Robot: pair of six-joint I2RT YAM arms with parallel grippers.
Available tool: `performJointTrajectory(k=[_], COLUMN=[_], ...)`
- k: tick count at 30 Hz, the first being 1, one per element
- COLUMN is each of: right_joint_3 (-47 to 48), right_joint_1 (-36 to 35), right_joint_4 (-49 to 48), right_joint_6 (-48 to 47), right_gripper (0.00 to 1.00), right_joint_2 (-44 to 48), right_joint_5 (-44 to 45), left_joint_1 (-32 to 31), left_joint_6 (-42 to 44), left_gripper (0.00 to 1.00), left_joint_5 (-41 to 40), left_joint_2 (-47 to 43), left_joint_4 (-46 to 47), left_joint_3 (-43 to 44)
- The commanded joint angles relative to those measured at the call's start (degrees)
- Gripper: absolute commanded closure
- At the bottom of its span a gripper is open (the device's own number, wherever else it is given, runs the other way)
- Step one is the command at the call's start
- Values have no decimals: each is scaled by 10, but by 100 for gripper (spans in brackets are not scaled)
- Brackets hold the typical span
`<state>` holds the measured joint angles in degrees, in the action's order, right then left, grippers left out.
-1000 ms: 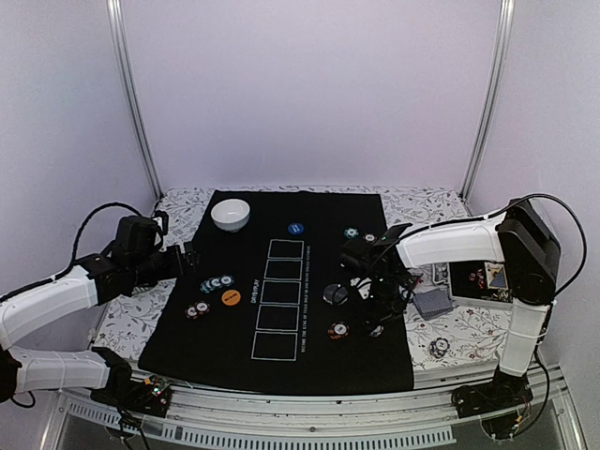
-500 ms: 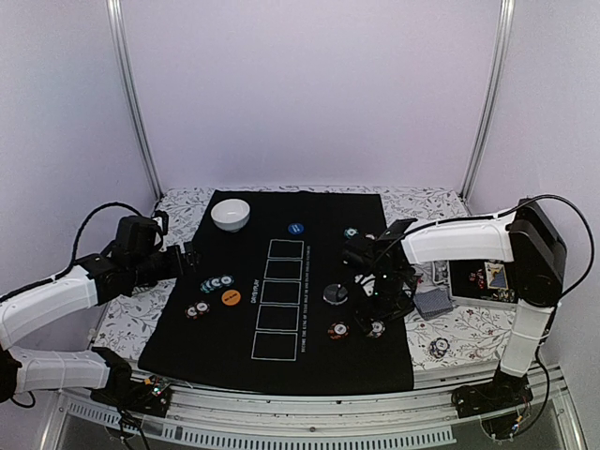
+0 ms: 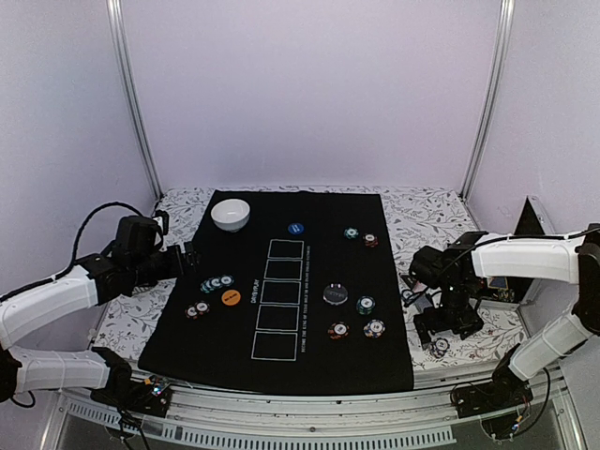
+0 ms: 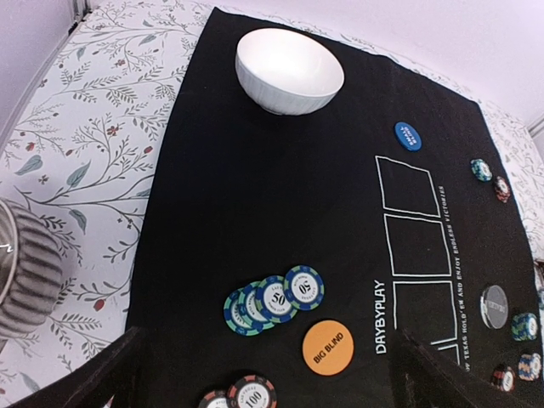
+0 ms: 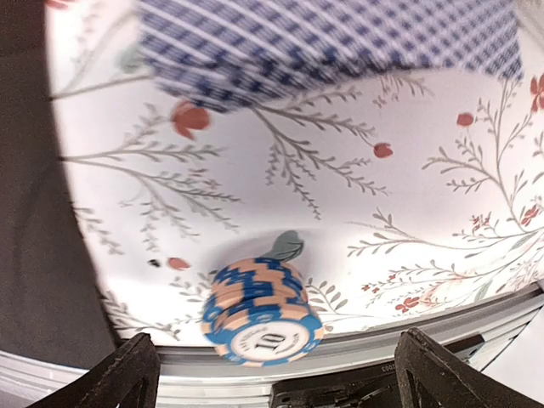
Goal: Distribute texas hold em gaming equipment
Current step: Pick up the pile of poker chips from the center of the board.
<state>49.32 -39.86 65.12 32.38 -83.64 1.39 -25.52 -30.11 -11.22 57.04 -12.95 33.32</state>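
On the black mat (image 3: pixel 309 361), teal poker chips (image 3: pixel 216 282), red-black chips (image 3: pixel 196 309) and an orange button disc (image 3: pixel 231 297) lie at the left. A blue disc (image 3: pixel 296 228), a black disc (image 3: pixel 335 293), a teal stack (image 3: pixel 366 305) and further chips (image 3: pixel 375 328) lie toward the right. My left gripper (image 4: pixel 263 361) hangs open above the teal chips (image 4: pixel 274 299) and the orange disc (image 4: pixel 327 347), holding nothing. My right gripper (image 5: pixel 278 353) is open over the floral cloth, straddling a blue-and-peach chip stack (image 5: pixel 262 316) without touching it. Checked-back playing cards (image 5: pixel 323 42) lie just beyond.
A white bowl (image 3: pixel 231 214) stands at the mat's far left corner, also in the left wrist view (image 4: pixel 289 68). Two small chip stacks (image 3: pixel 361 236) sit at the mat's far right. The table's metal front rail (image 5: pixel 408 336) runs right in front of the blue-and-peach stack.
My right gripper has opened wide and swung right, off the mat, to the chip stack on the floral cloth. A teal stack now shows where it was. The left arm has not moved.
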Motion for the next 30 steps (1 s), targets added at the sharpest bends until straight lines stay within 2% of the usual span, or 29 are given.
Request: performJointTrajectory(k=[1, 6, 12, 13, 19, 22, 27, 30], right_joint_3=[-30, -48, -46, -46, -47, -47, -43, -42], right_joint_1=[21, 28, 28, 27, 27, 28, 28, 27], right_joint_4=[-32, -55, -60, -60, -55, -54, -49, -49], right_joint_6=[18, 7, 3, 3, 4, 5, 2, 1], right_gripper=[1, 1, 28, 29, 29, 34, 32, 35], right_joint_2=[9, -10, -19, -21, -24, -26, -41, -45], right_joint_5=[-11, -27, -22, -23, -23, -23, -24, -26], left_joint_1=[-6, -6, -6, -6, -6, -6, -6, -6], left_joint_6=[11, 13, 12, 12, 17, 17, 17, 18], left_gripper=[2, 2, 2, 2, 2, 2, 2, 2], left_joint_5=[2, -4, -4, -4, -4, -5, -4, -6], left_joint_2=[5, 0, 1, 1, 2, 2, 2, -1], left_joint_4=[9, 5, 5, 6, 5, 6, 5, 3], left_joint_3=[16, 14, 12, 13, 16, 14, 13, 13])
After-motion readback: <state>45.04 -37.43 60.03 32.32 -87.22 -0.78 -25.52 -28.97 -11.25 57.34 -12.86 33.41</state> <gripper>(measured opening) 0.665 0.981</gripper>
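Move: The stack of 10-value poker chips sits just under the right hand, about 4 cm below and 1 cm to its right. The card deck lies some 10 cm straight ahead of this hand. Another chip pile stands on the black mat about 5 cm ahead and 15 cm left, and a red one about 5 cm ahead and 23 cm left. From the left hand the stack is roughly 56 cm right, 16 cm back and 14 cm below. The right hand sinks about 3 cm onto the stack, its wide-open fingers closing about a third around it. ##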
